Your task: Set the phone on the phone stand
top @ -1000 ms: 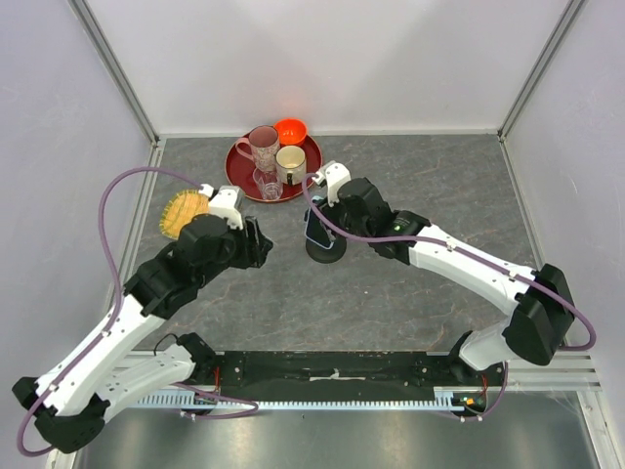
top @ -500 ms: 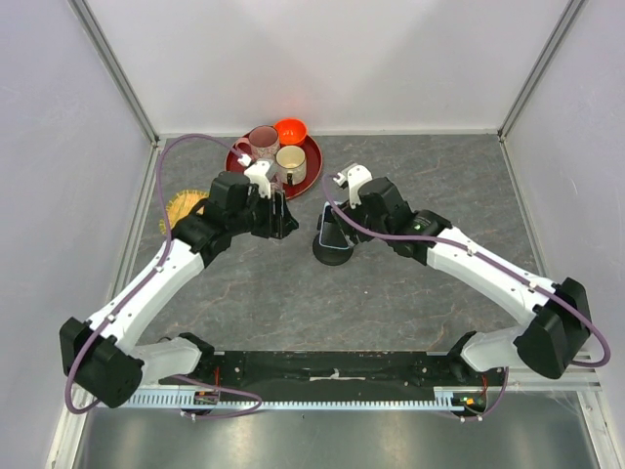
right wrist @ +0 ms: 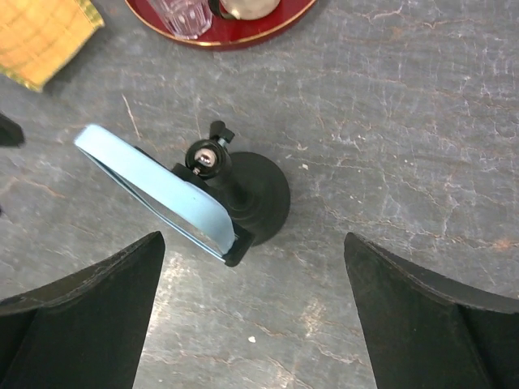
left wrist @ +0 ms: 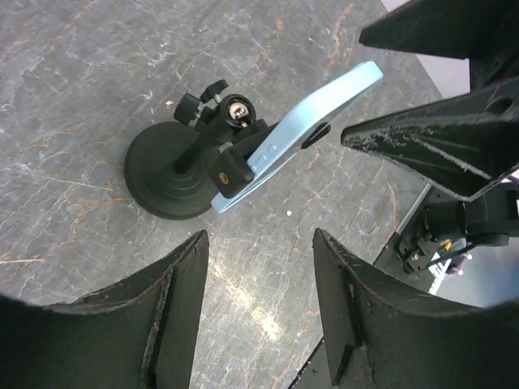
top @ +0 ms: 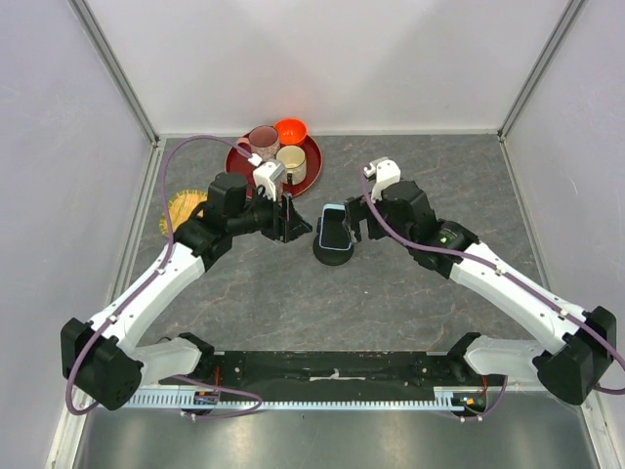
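Observation:
The phone [top: 335,227], light blue rimmed, leans tilted in the cradle of the black phone stand [top: 330,255] at the table's middle. In the left wrist view the phone's blue back [left wrist: 324,113] rests in the clamp above the disc base [left wrist: 162,174]. In the right wrist view the phone [right wrist: 150,188] sits on the stand [right wrist: 259,198]. My left gripper [top: 293,225] is open and empty just left of the stand, its fingers [left wrist: 174,324] apart. My right gripper [top: 357,227] is open and empty just right of the phone, touching nothing.
A red tray [top: 314,168] at the back holds a patterned mug [top: 264,144], a cream mug [top: 290,159], an orange bowl [top: 290,129] and a glass. A yellow woven object [top: 181,208] lies at the left. Walls enclose the table.
My right gripper has let go of the phone and drawn back to the right, leaving it on the stand. My left arm swung from the left to close beside the stand.

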Action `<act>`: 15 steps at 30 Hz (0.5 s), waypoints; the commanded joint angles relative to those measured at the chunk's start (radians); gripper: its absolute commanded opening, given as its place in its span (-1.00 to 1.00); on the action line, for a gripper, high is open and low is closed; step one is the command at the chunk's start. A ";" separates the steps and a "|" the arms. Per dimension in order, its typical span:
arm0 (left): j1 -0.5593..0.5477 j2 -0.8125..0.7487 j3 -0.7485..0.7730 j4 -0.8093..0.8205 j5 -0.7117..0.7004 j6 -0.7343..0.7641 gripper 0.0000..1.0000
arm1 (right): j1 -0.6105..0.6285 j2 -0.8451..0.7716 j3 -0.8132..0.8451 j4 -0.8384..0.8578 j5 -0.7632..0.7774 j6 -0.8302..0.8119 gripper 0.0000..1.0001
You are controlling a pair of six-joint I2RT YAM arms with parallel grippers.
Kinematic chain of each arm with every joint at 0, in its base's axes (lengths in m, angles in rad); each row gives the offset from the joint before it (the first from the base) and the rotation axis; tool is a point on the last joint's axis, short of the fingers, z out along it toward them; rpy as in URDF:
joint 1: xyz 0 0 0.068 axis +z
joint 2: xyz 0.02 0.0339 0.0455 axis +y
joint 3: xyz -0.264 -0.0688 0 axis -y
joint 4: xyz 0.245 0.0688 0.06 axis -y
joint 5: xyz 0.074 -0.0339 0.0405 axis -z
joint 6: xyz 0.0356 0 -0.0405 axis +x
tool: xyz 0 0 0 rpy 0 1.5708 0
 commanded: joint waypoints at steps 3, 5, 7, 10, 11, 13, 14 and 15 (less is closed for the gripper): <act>-0.001 0.014 0.020 0.003 0.131 0.092 0.19 | -0.001 -0.021 0.002 0.076 0.014 0.162 0.96; -0.001 0.029 0.017 0.010 0.130 0.129 0.21 | -0.003 -0.013 0.008 0.081 0.017 0.220 0.96; -0.001 0.069 0.000 0.025 0.116 0.155 0.22 | -0.003 -0.011 0.007 0.090 0.020 0.245 0.96; -0.007 0.114 -0.046 0.113 0.145 0.215 0.20 | -0.003 -0.019 0.008 0.099 -0.010 0.210 0.96; -0.007 0.118 -0.063 0.183 0.151 0.247 0.20 | -0.004 -0.021 0.013 0.092 -0.033 0.144 0.96; -0.001 0.134 -0.093 0.229 0.122 0.261 0.20 | -0.007 -0.031 0.002 0.087 -0.119 0.077 0.96; -0.002 0.146 -0.089 0.226 0.128 0.310 0.20 | -0.018 -0.036 -0.018 0.081 -0.128 0.060 0.96; -0.002 0.157 -0.075 0.217 0.143 0.333 0.20 | -0.027 -0.054 -0.033 0.083 -0.171 0.024 0.96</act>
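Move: The phone stand, with the phone already resting on it, is roughly 9 cm ahead of the left hand and 8 cm to its right, its middle some 12 cm below. The phone's middle lies about 6 cm ahead, 8 cm right and 7 cm below the left hand. The red tray is farther out, around 32 cm ahead and 9 cm left, on the table. From the right hand the stand is some 7 cm ahead, 5 cm left and 12 cm below. No contact can be seen: the half-open left hand, after easing back slightly, sinks about 5.5 cm beside the phone towards the stand, most of it late and quickening, edging a little right while turning some 10 degrees clockwise. The wide-open right hand rises and drifts left about 1.5 cm each, rolling its left side up, clear of the phone. ##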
